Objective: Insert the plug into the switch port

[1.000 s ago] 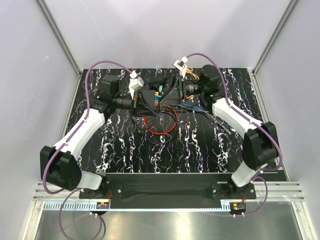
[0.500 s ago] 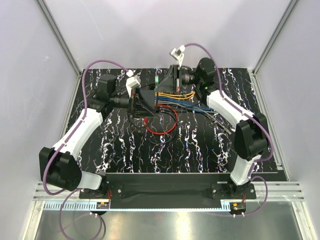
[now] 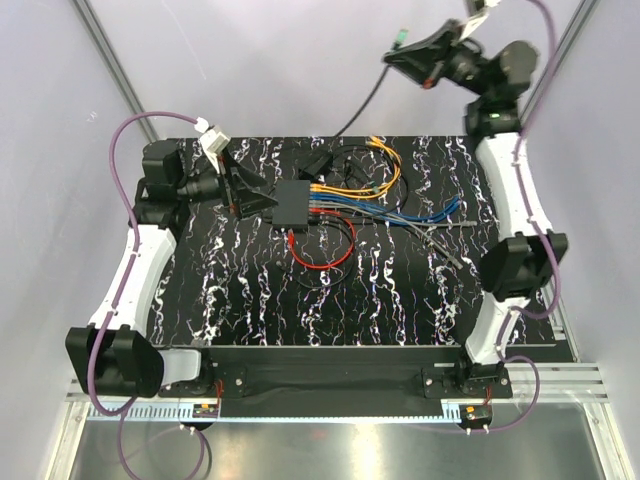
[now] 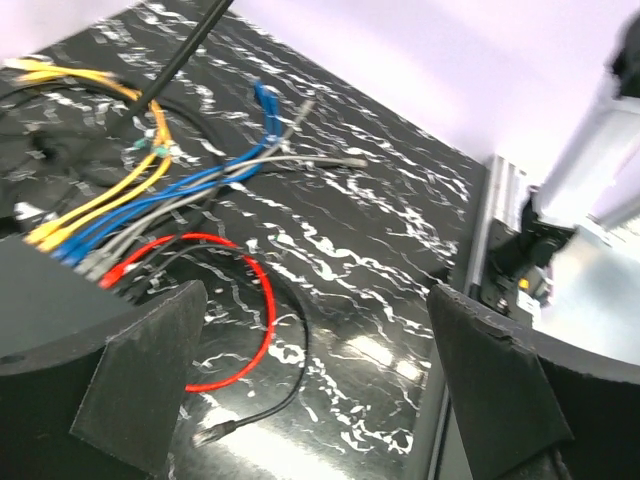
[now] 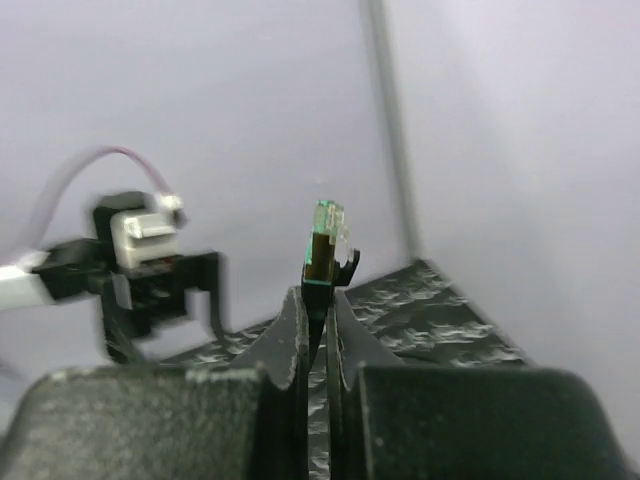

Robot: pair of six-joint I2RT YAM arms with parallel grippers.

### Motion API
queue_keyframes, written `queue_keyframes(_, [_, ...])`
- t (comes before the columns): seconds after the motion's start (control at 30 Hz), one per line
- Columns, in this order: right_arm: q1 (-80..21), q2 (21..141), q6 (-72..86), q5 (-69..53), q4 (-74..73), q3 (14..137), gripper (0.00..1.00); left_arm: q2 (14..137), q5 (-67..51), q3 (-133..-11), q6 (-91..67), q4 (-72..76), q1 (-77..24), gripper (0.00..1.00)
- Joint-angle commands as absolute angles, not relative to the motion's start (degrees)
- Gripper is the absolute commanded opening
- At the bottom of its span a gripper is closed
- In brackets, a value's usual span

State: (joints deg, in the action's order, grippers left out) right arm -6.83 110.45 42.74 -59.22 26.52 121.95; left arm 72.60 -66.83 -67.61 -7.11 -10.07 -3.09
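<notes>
The switch point(image 3: 293, 205) is a flat black box lying mid-table, with yellow, blue, grey and red cables plugged into its right edge. My left gripper point(image 3: 258, 194) sits just left of it, open and empty; in the left wrist view its fingers point(image 4: 140, 385) stand wide apart over the table, and the switch point(image 4: 45, 300) shows at the left. My right gripper point(image 3: 398, 60) is raised high at the back, shut on the plug point(image 5: 325, 243), a clear-tipped connector with a green band sticking up from the pinched jaws. Its black cable point(image 3: 360, 105) hangs down to the table.
Yellow cables point(image 3: 372, 165) loop behind the switch, blue ones point(image 3: 400, 212) and grey ones run right, and a red loop point(image 3: 322, 246) lies in front. A loose black cable end point(image 4: 207, 436) lies under my left gripper. White walls and metal frame posts enclose the table.
My left gripper has opened and drawn back left, off the switch. My right gripper has shut on the plug and swung it up and away to the back right.
</notes>
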Motion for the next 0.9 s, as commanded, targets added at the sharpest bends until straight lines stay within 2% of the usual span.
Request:
queue_keyframes(0.0, [1.28,102.95,19.79,-60.72,9.54,123.13,0.00,71.19,-63.46,-70.14,-5.81,-10.44,-2.02,0.99])
queue_keyframes(0.03, [2.71,101.70,13.42,-60.73,-2.69,123.74,0.00,71.28,-63.11,-70.14,-4.06,-10.98,-1.93,0.99])
queue_keyframes(0.13, [7.98,97.66,-13.12,-60.92,-20.85,127.69,0.00,72.33,-62.93,-69.87,-2.38,-12.39,-1.93,0.99])
queue_keyframes(0.17, [8.35,96.95,-20.06,-60.13,-34.06,128.92,0.00,72.68,-62.93,-70.05,-1.50,-12.74,-2.02,0.99])
queue_keyframes(0.2, [8.44,96.07,-37.44,-57.51,-41.76,131.98,0.00,73.99,-62.67,-70.74,-0.89,-13.88,-1.93,0.99])
queue_keyframes(0.23, [8.44,95.63,-45.45,-56.35,-48.54,132.79,0.00,74.53,-62.49,-71.27,-0.36,-14.76,-2.11,0.99])
queue_keyframes(0.33, [8.09,94.92,-62.54,-51.51,-68.31,132.63,0.00,76.46,-60.91,-72.42,1.14,-16.08,-2.37,0.99])
queue_keyframes(0.43, [5.11,95.36,-71.70,-46.68,-77.48,128.95,0.00,76.99,-57.67,-71.81,0.36,-15.03,-3.51,0.99])
queue_keyframes(0.53, [-1.30,93.52,-75.49,-40.27,-75.26,116.49,0.00,76.64,-55.90,-70.06,-3.68,-13.10,-5.44,0.99])
queue_keyframes(0.57, [-2.97,92.65,-75.76,-38.60,-73.06,108.54,0.00,76.38,-56.07,-69.18,-7.26,-11.96,-6.41,0.99])
queue_keyframes(0.67, [-10.62,89.22,-72.35,-32.10,-60.86,93.33,0.00,75.24,-50.63,-66.71,-15.87,-9.31,-8.96,0.99])
queue_keyframes(0.73, [-15.72,87.54,-67.17,-28.23,-52.35,88.09,0.00,75.32,-47.75,-64.96,-21.85,-8.35,-9.84,0.99])
queue_keyframes(0.87, [-22.49,87.28,-56.98,-23.47,-44.84,80.97,0.00,76.46,-47.38,-59.86,-39.15,-7.56,-12.12,0.99])
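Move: My right hand, high over the table, grips the black cable just behind its plug; the switch lies about 20 cm to the left of this hand, 6 cm ahead and 51 cm below. From the same hand, the blue and grey cable bundle's middle is some 7 cm ahead, 3 cm right, and the red cable loop 2 cm back, 12 cm left. From my open left hand, the switch is about 20 cm ahead, 1 cm right and 31 cm down. I swing my right hand about 16 cm right, then sweep it down some 36 cm and back 12, curving left again as it sinks to the right of the switch; the wrist tips over so the fingers, still shut on the plug's cable, point down and left. My wide-open left hand first edges forward, then sinks towards the switch with a drift right and back, rolling its forward side down. ##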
